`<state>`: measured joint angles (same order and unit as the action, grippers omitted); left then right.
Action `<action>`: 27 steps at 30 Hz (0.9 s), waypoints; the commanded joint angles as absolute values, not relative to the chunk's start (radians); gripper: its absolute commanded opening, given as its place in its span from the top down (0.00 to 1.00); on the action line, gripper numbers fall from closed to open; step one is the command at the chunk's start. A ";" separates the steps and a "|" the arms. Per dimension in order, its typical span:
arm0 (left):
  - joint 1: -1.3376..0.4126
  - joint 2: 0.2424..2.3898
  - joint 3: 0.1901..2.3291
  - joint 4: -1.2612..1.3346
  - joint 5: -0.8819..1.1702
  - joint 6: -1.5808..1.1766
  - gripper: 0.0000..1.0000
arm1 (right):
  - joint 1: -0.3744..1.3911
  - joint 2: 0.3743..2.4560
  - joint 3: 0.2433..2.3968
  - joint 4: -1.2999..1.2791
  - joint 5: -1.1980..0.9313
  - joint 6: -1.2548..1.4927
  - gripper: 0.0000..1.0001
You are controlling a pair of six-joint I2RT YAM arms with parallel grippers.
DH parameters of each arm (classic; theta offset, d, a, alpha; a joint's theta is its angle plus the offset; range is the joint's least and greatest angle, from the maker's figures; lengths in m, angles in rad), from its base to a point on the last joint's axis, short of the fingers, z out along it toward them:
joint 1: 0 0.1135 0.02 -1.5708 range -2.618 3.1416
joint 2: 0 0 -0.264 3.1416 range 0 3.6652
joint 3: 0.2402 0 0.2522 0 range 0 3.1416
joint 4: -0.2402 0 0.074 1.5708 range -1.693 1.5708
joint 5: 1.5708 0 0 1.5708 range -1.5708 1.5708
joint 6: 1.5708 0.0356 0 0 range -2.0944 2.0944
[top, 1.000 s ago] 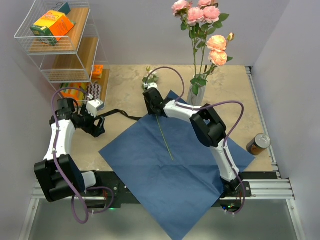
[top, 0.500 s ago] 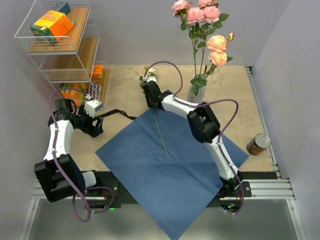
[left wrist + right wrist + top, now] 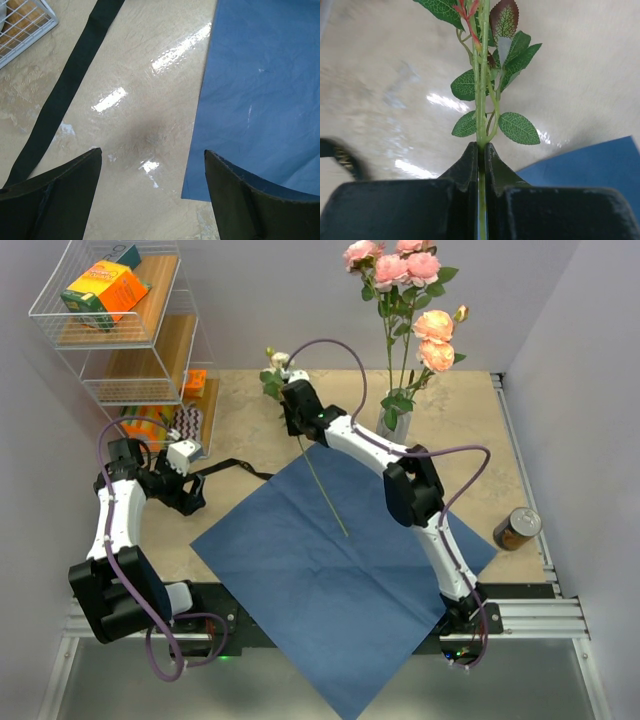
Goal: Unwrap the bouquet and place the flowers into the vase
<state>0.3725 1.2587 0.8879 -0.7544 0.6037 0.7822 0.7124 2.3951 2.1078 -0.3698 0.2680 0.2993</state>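
Note:
The blue wrapping paper [image 3: 340, 570] lies unfolded and flat on the table. One loose flower [image 3: 322, 485], cream-headed with a long green stem, slants up off the paper. My right gripper [image 3: 297, 408] is shut on that stem near its leaves; in the right wrist view the stem [image 3: 481, 100] runs up between the closed fingers of the right gripper [image 3: 481, 146]. The white vase [image 3: 392, 430] stands at the back and holds several pink and peach roses [image 3: 405, 270]. My left gripper [image 3: 152, 152] hangs open over bare table, beside the paper's left corner [image 3: 260, 90] and the black ribbon [image 3: 70, 95].
A wire shelf [image 3: 120, 330] with an orange box [image 3: 105, 285] stands at the back left. A brown can [image 3: 517, 528] sits by the right edge. The black ribbon [image 3: 235, 468] trails across the table left of the paper.
My right gripper has shut on the flower's stem and carried it up and toward the back left, raising the head off the table. The left arm has not moved.

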 commanded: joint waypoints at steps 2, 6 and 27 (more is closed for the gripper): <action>0.388 1.262 0.905 -0.764 0.643 0.807 0.12 | 0.719 2.110 2.148 -0.212 0.198 0.247 1.00; 0.390 1.266 0.914 -0.770 0.650 0.810 0.12 | 0.721 1.912 2.010 0.034 0.138 0.146 1.00; 0.393 1.298 0.934 -0.776 0.657 0.811 0.12 | 0.643 1.474 1.651 0.808 0.391 -0.500 1.00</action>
<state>0.3805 1.2907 0.8932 -0.7765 0.6258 0.7898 0.6811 1.4864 1.6596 0.6773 0.3099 -0.3996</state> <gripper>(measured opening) 0.877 0.031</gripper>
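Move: My right hand already grips the white flower's stem, some 7 cm above the table. The vase it is for stands about 23 cm to my right, roughly level with me, its middle some 4 cm higher, and the pink roses in it rise about 35 cm above my hand. The blue paper's middle lies some 32 cm back and 12 cm right. From my idle left hand, the vase is about 22 cm ahead and 46 cm right. I keep the stem pinched in my right fingers and sweep it fast and high, a good 50 cm up, tipping my fingers from slanting down to slanting up, some 80 degrees. As I climb I draw back about 15 cm, and I swing right nearly 20 cm, still drifting right once the rise has stopped, to end high up on the near side of the vase. ##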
